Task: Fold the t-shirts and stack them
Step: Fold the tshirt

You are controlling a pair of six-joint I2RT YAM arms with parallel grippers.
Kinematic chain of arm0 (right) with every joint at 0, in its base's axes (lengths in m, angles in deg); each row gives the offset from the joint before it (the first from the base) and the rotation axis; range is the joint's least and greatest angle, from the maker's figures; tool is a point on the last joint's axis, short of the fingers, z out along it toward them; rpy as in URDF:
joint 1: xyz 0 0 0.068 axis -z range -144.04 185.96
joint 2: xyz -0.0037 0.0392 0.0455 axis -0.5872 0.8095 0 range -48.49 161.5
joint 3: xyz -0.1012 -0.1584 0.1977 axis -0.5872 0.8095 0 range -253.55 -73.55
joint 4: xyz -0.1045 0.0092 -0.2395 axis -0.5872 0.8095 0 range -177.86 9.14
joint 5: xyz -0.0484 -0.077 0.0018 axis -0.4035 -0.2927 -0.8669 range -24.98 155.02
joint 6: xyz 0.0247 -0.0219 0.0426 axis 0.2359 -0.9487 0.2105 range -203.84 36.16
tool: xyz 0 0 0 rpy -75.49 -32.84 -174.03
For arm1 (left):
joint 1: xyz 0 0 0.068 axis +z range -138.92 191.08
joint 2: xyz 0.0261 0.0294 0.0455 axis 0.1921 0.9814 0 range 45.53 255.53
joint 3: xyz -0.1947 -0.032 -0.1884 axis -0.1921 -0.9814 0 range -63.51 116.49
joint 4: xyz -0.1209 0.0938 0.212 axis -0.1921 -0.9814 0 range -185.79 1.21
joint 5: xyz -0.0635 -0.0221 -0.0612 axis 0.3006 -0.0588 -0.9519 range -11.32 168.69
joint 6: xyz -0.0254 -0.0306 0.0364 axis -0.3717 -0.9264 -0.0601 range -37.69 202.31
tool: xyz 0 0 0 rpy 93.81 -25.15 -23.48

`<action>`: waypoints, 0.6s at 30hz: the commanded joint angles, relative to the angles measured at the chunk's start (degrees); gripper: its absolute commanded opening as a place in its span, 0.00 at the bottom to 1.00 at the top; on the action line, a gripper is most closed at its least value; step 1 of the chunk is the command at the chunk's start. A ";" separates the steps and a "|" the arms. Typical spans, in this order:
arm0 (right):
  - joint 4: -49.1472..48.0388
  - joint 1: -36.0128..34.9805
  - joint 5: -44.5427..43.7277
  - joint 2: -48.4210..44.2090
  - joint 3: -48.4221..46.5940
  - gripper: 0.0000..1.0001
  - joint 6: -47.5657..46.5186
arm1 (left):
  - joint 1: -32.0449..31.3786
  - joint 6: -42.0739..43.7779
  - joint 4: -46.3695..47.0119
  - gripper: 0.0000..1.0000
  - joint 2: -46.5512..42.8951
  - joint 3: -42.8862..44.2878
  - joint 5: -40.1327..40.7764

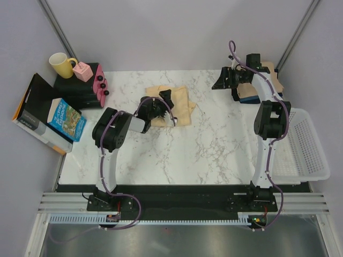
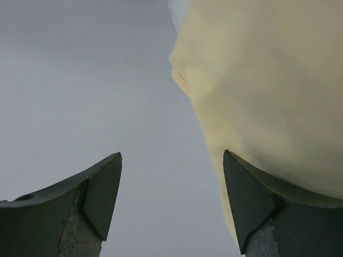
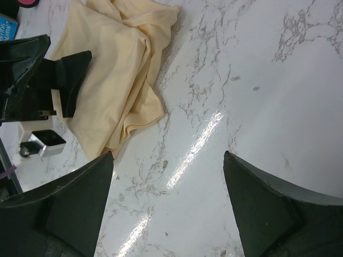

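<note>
A pale yellow-cream t-shirt (image 1: 181,105) lies roughly folded at the back middle of the marble table. My left gripper (image 1: 161,107) is over its left part, open. In the left wrist view the cloth (image 2: 268,80) fills the right side and lies against the right finger (image 2: 246,203), with nothing in the gap of my left gripper (image 2: 171,155). My right gripper (image 1: 223,80) hangs open at the back right, away from the shirt. Its wrist view shows bare marble between the fingers of my right gripper (image 3: 169,155) and the shirt (image 3: 118,69) at upper left. A tan t-shirt (image 1: 269,67) and a dark navy one (image 1: 250,98) lie partly hidden under the right arm.
A white mesh basket (image 1: 306,144) sits at the table's right edge. At the back left stand a yellow mug (image 1: 61,64), a pink box (image 1: 83,71) and a black stand (image 1: 80,90). Books (image 1: 64,119) lean off the left edge.
</note>
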 commanded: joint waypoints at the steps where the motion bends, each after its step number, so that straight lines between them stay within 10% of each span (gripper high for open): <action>1: -1.06 -0.41 0.74 -3.21 0.69 0.90 0.16 | -6.42 -7.83 2.21 0.83 -7.80 -3.13 -4.00; 18: -16.53 -4.54 7.86 2.33 3.33 0.86 20.39 | -18.03 -7.75 -6.90 0.88 -17.38 -14.23 1.00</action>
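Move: The left hand, open, is over the middle of the t-shirt, about 6 cm above it. From it the shirt's near right corner lies some 12 cm back and 10 cm right, the sleeve end about 13 cm right and 1 cm back. The right hand has the shirt's far right corner about 16 cm to its left, 1 cm back and 10 cm below; the sleeve end is 11 cm left and 9 cm back, the folded stack 18 cm right, level with it. Back and to the right sweeps the open left hand, about 15 cm back and 12 cm across, rising some 5 cm and sinking slightly at the end as it nears the shirt's near right corner; its wrist turns about 20 degrees clockwise. The right hand, also open, eases left some 5 cm towards the shirt's far right corner, dropping a little and rolling its wrist. ##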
